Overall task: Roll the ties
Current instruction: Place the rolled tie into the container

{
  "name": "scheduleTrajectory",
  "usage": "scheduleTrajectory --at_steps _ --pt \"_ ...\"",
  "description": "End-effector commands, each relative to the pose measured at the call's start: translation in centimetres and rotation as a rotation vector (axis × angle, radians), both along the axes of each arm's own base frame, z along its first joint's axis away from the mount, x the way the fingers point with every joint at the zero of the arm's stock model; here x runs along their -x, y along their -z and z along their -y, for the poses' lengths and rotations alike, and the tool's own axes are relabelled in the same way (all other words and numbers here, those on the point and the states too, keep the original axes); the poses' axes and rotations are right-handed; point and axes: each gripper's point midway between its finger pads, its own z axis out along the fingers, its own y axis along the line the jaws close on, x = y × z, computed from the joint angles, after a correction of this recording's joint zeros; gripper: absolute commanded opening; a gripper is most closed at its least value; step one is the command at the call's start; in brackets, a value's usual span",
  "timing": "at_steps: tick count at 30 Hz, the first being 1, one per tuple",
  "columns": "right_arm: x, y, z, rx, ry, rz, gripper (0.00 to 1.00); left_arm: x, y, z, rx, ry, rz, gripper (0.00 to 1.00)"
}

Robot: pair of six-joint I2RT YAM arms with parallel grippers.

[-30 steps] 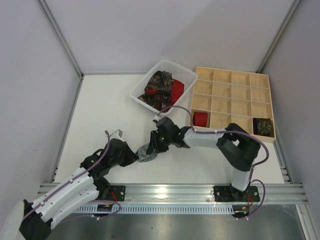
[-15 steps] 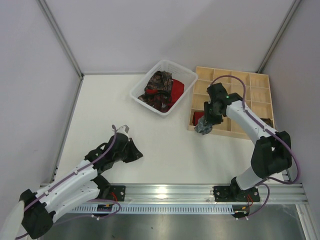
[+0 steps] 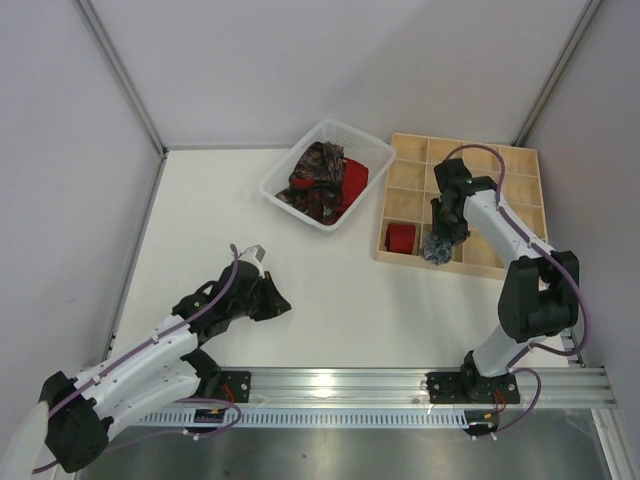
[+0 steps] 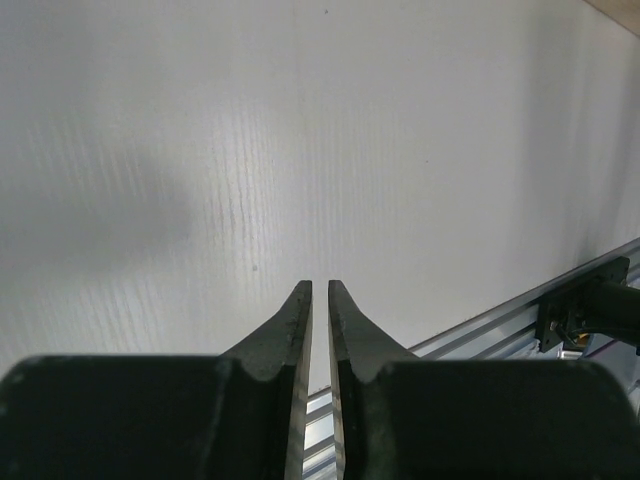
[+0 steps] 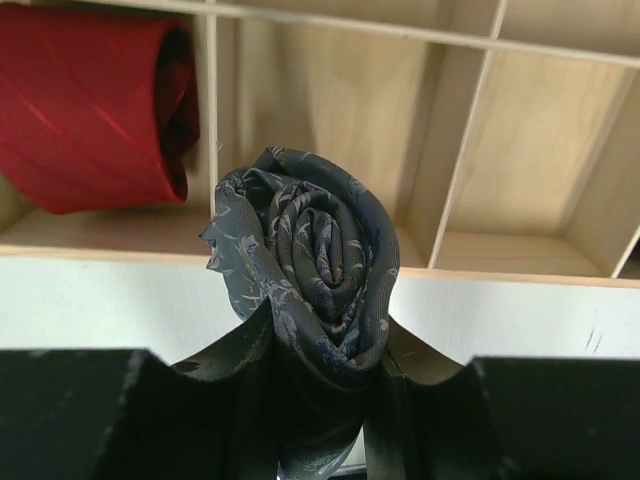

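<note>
A tightly rolled grey patterned tie [image 5: 318,262] sits between the fingers of my right gripper [image 5: 322,335], which is shut on it. In the top view that gripper [image 3: 441,238] holds the roll [image 3: 436,250] at the front row of the wooden grid tray [image 3: 481,156], over the compartment beside the one with a rolled red tie [image 3: 401,237] [image 5: 95,110]. My left gripper [image 3: 281,303] [image 4: 319,288] hovers low over the bare white table near the front left. Its jaws stand a narrow slit apart with nothing between them.
A white basket [image 3: 288,157] at the back centre holds loose ties, a dark paisley one [image 3: 314,180] and a red one [image 3: 353,180]. Grey walls close the table on three sides. A metal rail [image 3: 340,380] runs along the near edge.
My right arm has carried the grey tie roll from the table's middle, beside the left gripper, to the tray's front row. The left gripper has shifted slightly right and holds nothing.
</note>
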Motion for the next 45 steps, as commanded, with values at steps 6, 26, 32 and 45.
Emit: scheduleTrajectory --at_steps 6,26,32,45 --pt "-5.1 0.9 0.8 0.071 0.054 0.085 0.0 -0.6 -1.4 1.0 0.037 0.04 0.045 0.15" --pt "-4.2 9.8 1.1 0.125 0.065 -0.125 0.02 -0.3 -1.0 0.7 0.037 0.041 0.035 0.15" --pt "-4.4 7.3 1.1 0.113 0.06 -0.082 0.32 -0.2 -1.0 0.5 0.036 0.037 0.038 0.15" --pt "-3.2 4.2 0.8 0.076 0.062 -0.049 0.71 -0.1 -0.9 0.6 0.047 0.04 0.033 0.15"
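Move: The right gripper already holds the rolled grey-blue tie above the front rim of the wooden container. The empty front-row compartment it is meant for has its middle about 4 cm ahead, 2 cm to the right and 8 cm below. In the next compartment, the red rolled tie lies 4 cm ahead and 7 cm left; the dark rolled tie is some 21 cm right and 2 cm ahead, both 8 cm lower. From the left gripper, the empty compartment is roughly 18 cm ahead, 35 cm right and 6 cm lower. Carry the rolled tie forward in the right gripper, then straight on down into the empty compartment beside the red tie, sinking about 7 cm and going some 4 cm forward and a little right, while the hand's left side dips about 10 degrees. Hold there briefly, then open the fingers to about twice their gap around the roll, easing barely back and up. ##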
